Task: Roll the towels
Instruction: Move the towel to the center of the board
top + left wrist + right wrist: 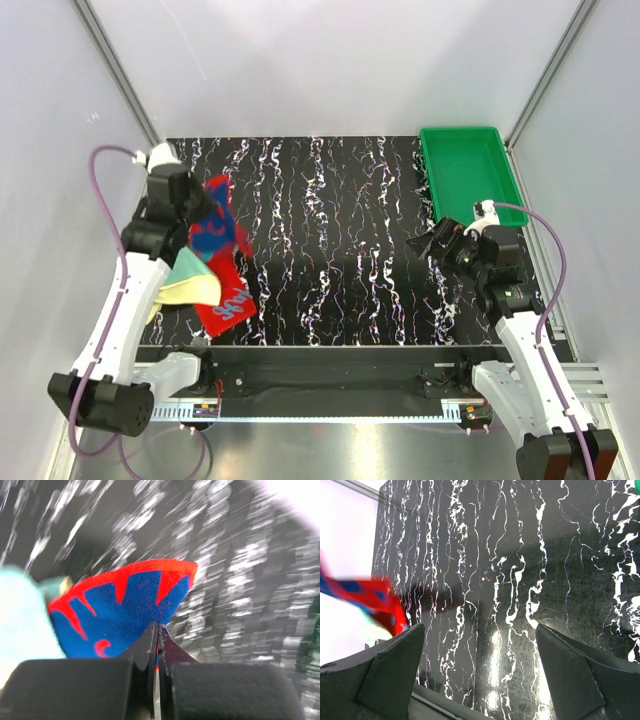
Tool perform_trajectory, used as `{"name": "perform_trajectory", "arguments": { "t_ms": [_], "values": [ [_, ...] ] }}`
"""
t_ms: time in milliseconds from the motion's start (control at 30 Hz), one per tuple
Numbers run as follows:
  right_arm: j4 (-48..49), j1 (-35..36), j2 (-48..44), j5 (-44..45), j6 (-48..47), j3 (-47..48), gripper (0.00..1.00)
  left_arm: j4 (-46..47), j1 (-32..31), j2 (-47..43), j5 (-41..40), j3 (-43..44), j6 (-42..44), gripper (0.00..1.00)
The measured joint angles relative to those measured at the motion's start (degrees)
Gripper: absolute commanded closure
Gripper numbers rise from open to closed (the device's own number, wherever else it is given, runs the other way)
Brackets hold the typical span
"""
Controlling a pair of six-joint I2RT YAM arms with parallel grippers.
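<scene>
The red towel with blue blotches (pixel 222 262) hangs lifted at the left of the black mat, its lower end draping near the mat's front left. My left gripper (pixel 212 207) is shut on its upper edge; in the left wrist view the cloth (pixel 125 610) fans out beyond the closed fingertips (pixel 158 630). The towel's pale yellow and teal underside shows folded over under the left arm, partly overlapping the red side. My right gripper (pixel 432 243) is open and empty above the mat's right side. In the right wrist view the red towel (pixel 367 594) shows at far left.
A green plastic tray (pixel 468 172) sits at the mat's back right corner. The black marbled mat (pixel 330 240) covers the table. White walls enclose the workspace on three sides.
</scene>
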Motion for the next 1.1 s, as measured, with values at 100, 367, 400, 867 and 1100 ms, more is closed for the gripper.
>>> {"name": "perform_trajectory", "arguments": {
  "t_ms": [100,367,400,867,1100],
  "values": [
    [-0.20,0.00,0.59,0.00,0.00,0.24,0.00,-0.79,-3.52,0.33,2.05,8.63,1.31,1.00],
    [-1.88,0.02,1.16,0.04,-0.52,3.13,0.00,2.54,-16.76,1.86,9.79,1.44,1.90,0.49],
    [-1.95,0.07,1.14,0.04,-0.70,3.21,0.00,4.07,-18.12,2.01,12.13,-2.54,1.64,0.33],
    [-4.22,20.11,22.64,5.70,-1.75,12.15,0.00,2.86,-17.42,-2.32,1.46,-17.00,-2.38,0.01],
    [-4.35,28.98,40.33,9.55,-1.27,21.35,0.00,7.04,7.41,0.22,1.49,-25.29,-4.24,0.01]
  ]
}}
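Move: The left hand already grips the red-blue towel in the air; the board's center lies about 17 cm to its right, 3 cm nearer the bases and 21 cm below. The green-yellow towel is some 8 cm left, 12 cm back and 20 cm below it. From the right hand, the held towel hangs roughly 43 cm left, level in reach and 8 cm below; the board's center is some 28 cm left, 3 cm ahead and 16 cm below. Left hand swings about 15 cm right, releases the towel, returns; right hand reaches 15 cm left and down. ##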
